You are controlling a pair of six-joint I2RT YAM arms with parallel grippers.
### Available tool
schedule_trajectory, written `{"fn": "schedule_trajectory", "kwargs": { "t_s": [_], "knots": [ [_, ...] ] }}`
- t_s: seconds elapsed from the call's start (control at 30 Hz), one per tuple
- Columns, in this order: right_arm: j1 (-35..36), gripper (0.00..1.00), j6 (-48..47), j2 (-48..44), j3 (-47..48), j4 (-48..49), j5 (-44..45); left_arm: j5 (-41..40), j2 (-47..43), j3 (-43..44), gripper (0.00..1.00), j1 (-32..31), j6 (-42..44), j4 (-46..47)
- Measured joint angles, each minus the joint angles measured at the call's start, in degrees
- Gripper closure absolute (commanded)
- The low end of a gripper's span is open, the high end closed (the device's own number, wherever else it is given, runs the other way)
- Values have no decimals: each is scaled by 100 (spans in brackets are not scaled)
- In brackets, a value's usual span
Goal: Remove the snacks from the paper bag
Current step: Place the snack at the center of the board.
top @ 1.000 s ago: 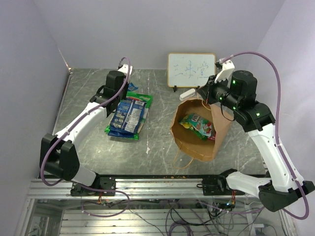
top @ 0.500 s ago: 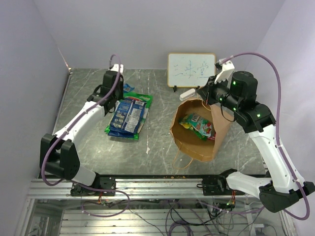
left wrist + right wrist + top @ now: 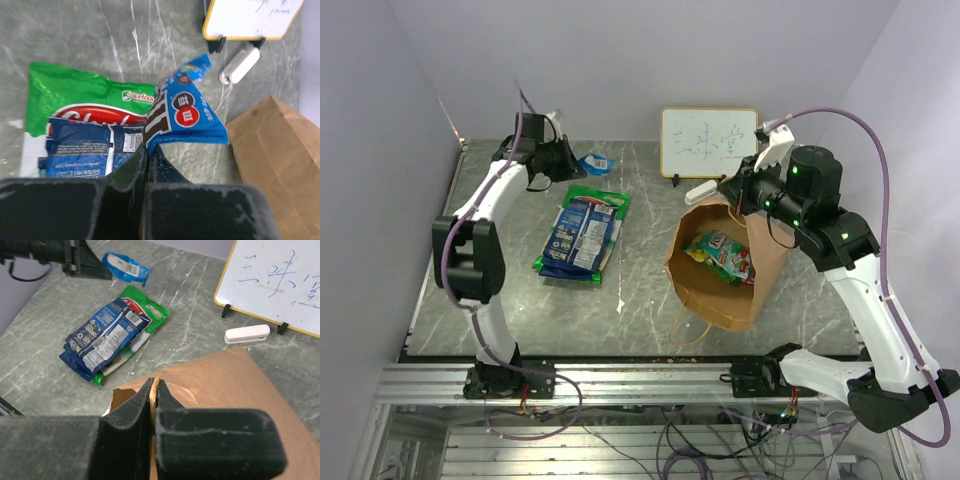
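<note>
The brown paper bag point(image 3: 718, 285) lies open-mouthed at right, with a colourful snack packet point(image 3: 722, 253) showing inside it. My right gripper point(image 3: 736, 194) is shut on the bag's upper rim point(image 3: 155, 385) and holds the mouth up. My left gripper point(image 3: 570, 163) is above the back left of the table, shut on the corner of a small blue packet point(image 3: 182, 107) point(image 3: 596, 160). A dark blue bag point(image 3: 582, 233) lies on a green bag point(image 3: 610, 200) at the table's middle left.
A small framed whiteboard point(image 3: 709, 142) stands at the back, with a white eraser point(image 3: 702, 192) in front of it. The bag's twisted handle point(image 3: 690, 325) trails toward the near edge. Purple walls close in the left and back sides.
The left arm has turned and dipped a little at the back left, carrying the small blue packet away from the stacked bags. The right gripper and the paper bag have stayed put.
</note>
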Motion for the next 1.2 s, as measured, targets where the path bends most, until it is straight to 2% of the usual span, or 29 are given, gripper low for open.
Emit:
{"fn": "schedule_trajectory", "kwargs": {
  "t_s": [0.37,0.6,0.83,0.9,1.03,1.2],
  "knots": [
    [0,100,44,-48,-9,-55,-9,1285,1593,688,93,46,-586,-584],
    [2,100,114,-48,-9,-68,-13,1818,1932,761,91,72,-876,-577],
    [2,100,138,-48,-11,-68,-66,1698,2120,1119,64,127,-684,-1102],
    [2,100,140,-48,-22,-68,-76,1526,2122,1167,51,140,-592,-1309],
    [2,100,146,-48,-26,-66,-85,1123,2109,1283,35,166,-439,-1620],
    [2,100,146,-48,-28,-66,-94,426,1727,1333,31,201,-339,-1947]
  ]
}}
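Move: The left hand already holds the small blue snack; the middle of the snack pile lies about 13 cm back from this hand, level with it sideways and some 16 cm below. The white eraser is about 30 cm to the hand's right and 1 cm back, the paper bag roughly 34 cm right and 16 cm back. From the right hand, the pile's middle is about 28 cm left, 6 cm ahead and 34 cm down. Left hand sinks about 10 cm to the pile's far end, fingers tipping downward, then opens, releasing the snack. ##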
